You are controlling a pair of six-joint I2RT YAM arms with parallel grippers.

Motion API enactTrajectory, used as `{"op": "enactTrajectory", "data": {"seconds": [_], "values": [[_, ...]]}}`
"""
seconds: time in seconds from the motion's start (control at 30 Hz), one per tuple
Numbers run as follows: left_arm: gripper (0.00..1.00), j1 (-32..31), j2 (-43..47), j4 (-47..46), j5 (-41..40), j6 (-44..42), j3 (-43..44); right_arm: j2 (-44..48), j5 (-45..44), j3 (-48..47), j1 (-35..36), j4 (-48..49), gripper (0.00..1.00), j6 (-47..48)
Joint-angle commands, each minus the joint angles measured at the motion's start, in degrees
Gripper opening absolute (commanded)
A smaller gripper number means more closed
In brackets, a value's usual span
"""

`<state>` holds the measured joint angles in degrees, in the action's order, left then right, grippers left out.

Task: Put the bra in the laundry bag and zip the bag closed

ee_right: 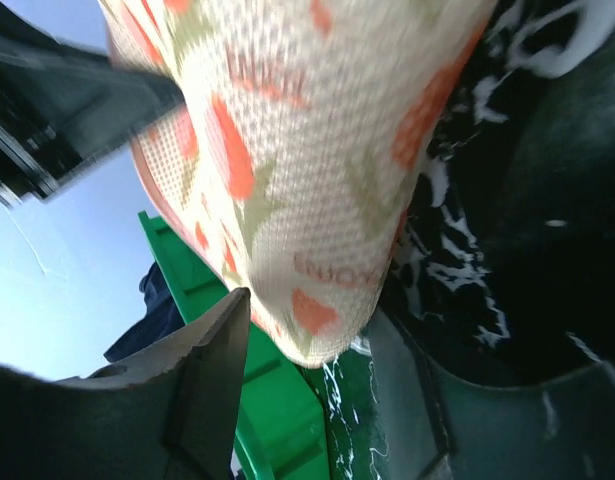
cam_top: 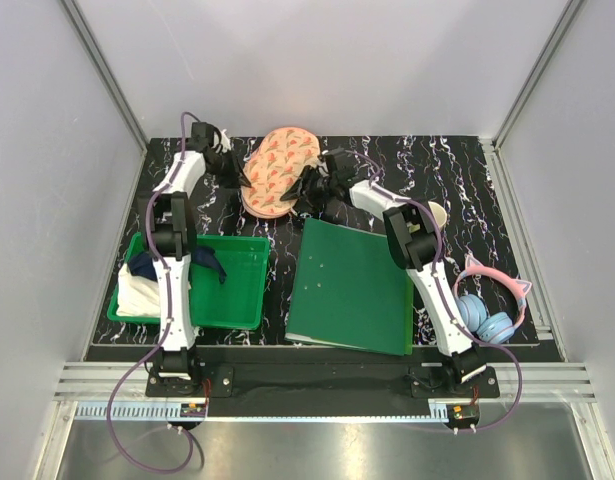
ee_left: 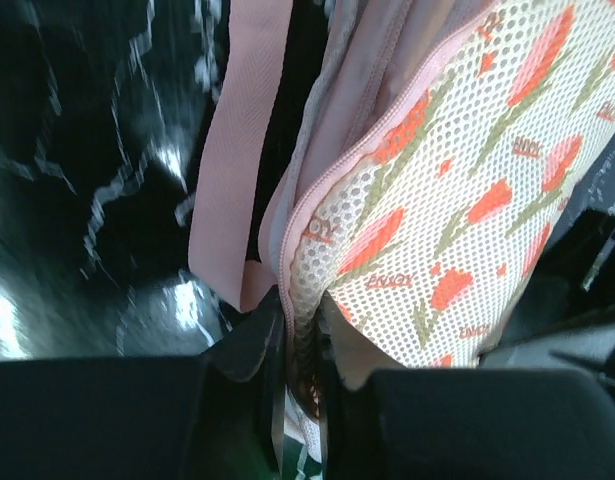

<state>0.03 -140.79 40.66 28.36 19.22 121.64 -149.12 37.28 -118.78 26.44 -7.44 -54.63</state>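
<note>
The laundry bag, peach mesh with red and green motifs, lies at the back of the dark table. My left gripper is at its left edge. In the left wrist view, that gripper is shut on the bag's zipper rim. Pale pink fabric of the bra shows at the open edge, and a band of it hangs outside. My right gripper is at the bag's right side. Its jaws stand apart around the bag's rounded end.
A green bin at the front left holds a dark blue cloth and a white cloth. A green folder lies in the middle. Pink and blue headphones sit at the front right, with a pale cup behind them.
</note>
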Motion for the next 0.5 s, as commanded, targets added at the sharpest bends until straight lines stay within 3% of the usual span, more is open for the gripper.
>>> {"op": "enactTrajectory", "data": {"seconds": [0.0, 0.13, 0.2, 0.23, 0.33, 0.47], "values": [[0.09, -1.26, -1.42, -3.91, -1.92, -6.75, 5.1, 3.57, 2.8, 1.36, 1.6, 4.63, 0.57, -1.88], [0.11, -2.23, -0.63, -7.79, -2.51, -6.04, 4.22, 3.31, 3.59, 0.75, 1.6, 5.6, 0.49, -2.15], [0.28, -2.32, 0.07, -7.97, -4.96, -4.73, 3.34, 3.31, 3.68, 0.66, 1.6, 5.6, 0.46, -2.41], [0.45, -2.32, 1.64, -8.14, -6.37, -4.29, 2.73, 3.31, 3.77, 0.4, 1.6, 5.68, 0.45, -2.67], [0.63, -1.79, 5.34, -8.76, -12.09, -2.79, -1.4, 3.75, 3.68, 0.74, 1.6, 6.3, 0.41, -4.51], [0.74, -1.35, 18.22, -13.49, -17.98, -2.53, -11.23, 3.75, 3.24, 0.75, 1.78, 8.83, 0.36, -10.21]]}}
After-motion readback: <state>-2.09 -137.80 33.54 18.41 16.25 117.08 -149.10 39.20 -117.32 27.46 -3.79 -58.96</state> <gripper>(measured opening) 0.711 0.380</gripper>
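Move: The laundry bag's zipped left rim is already between the left fingertips; the bag's middle lies about 5 cm ahead and 8 cm to the right of that hand, at nearly its height, the loose pink strap some 4 cm ahead of it and 1 cm left. From the right hand, with the bag's near right edge between its half-open fingers, the bag's middle is roughly 7 cm ahead and 3 cm left; the green tray sits about 24 cm back and 17 cm left. The laundry bag's left rim stays in the left fingers as they go on about 3 cm forward along it; then they open wide and let go of it, the hand easing a centimetre or so back and rolling about 10 degrees. The right fingers narrow on the bag's near right edge, from a loose gap to a pinch, as that hand shifts some 1.5 cm left and slightly back. ##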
